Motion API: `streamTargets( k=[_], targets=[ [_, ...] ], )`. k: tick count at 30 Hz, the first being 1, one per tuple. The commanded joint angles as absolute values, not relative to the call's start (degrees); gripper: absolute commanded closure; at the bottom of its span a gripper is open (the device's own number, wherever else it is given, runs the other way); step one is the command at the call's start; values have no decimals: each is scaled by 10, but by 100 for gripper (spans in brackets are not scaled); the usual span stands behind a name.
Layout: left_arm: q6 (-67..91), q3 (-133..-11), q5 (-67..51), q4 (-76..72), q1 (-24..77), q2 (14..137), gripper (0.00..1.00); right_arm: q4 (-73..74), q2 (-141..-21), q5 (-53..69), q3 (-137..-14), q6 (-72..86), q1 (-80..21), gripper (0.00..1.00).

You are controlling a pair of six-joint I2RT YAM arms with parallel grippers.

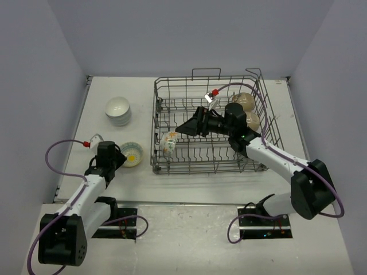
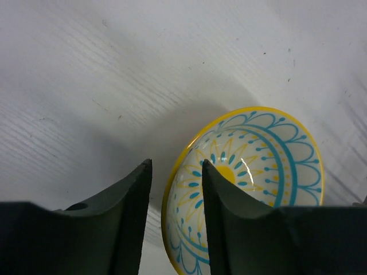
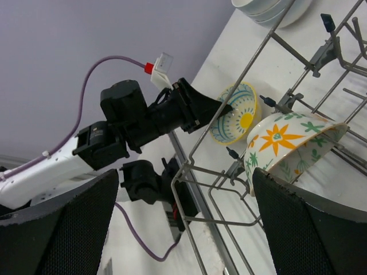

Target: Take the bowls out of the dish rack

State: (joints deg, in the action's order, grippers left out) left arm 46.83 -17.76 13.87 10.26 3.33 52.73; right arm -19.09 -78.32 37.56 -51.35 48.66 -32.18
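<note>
A white bowl with a yellow rim and blue-yellow pattern [image 1: 132, 153] [image 2: 269, 154] rests on the table left of the dish rack [image 1: 156, 123]. My left gripper [image 1: 120, 156] [image 2: 176, 164] straddles its rim, one finger inside. The jaws stand slightly apart, with a gap between the outer finger and the rim. Inside the rack, my right gripper [image 1: 183, 129] [image 3: 183, 229] is wide open and points at a floral bowl [image 1: 170, 142] [image 3: 289, 143] standing on edge at the rack's left end. Two tan bowls [image 1: 246, 103] sit at the rack's right side.
A stack of white bowls [image 1: 117, 110] stands on the table at the far left. The rack's tines are below my right gripper. Grey walls close in the table on three sides.
</note>
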Motion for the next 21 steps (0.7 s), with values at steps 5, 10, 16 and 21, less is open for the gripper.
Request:
streamTargets(
  k=[5,10,16,21],
  targets=[
    [483,-205,171,115,28,490,6,-243,-811,350,-483,568,-319,2],
    [469,-278,167,204,29,433,0,-232,-822,296,-455,589,-321,8],
    [442,-414,170,306,30,370,0,-318,-891,352,-459,633,-323,29],
    [369,-541,148,333,30,348,0,-355,-938,361,-468,648,-323,38]
  ],
)
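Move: The yellow-patterned bowl is on the counter with its rim between the left fingers, its middle about 5 cm right of the left hand and 2 cm ahead. The white bowl stack is some 19 cm straight ahead, 2 cm higher. The flowered bowl, on edge in the rack, is about 5 cm left of the right hand, 2 cm ahead and 16 cm below; the yellow bowl lies level with the right hand, 20 cm left and 23 cm lower. The yellow-patterned bowl is let go on the counter: the left fingers spread wide around its rim, then the hand rises clear, slowly and then fast, about 24 cm, its fingertips tipping up. Meanwhile the right hand sinks some 10 cm with a slight reach forward towards the flowered bowl's rim, rolling about 20 degrees, fingers closing to roughly two-thirds open. ##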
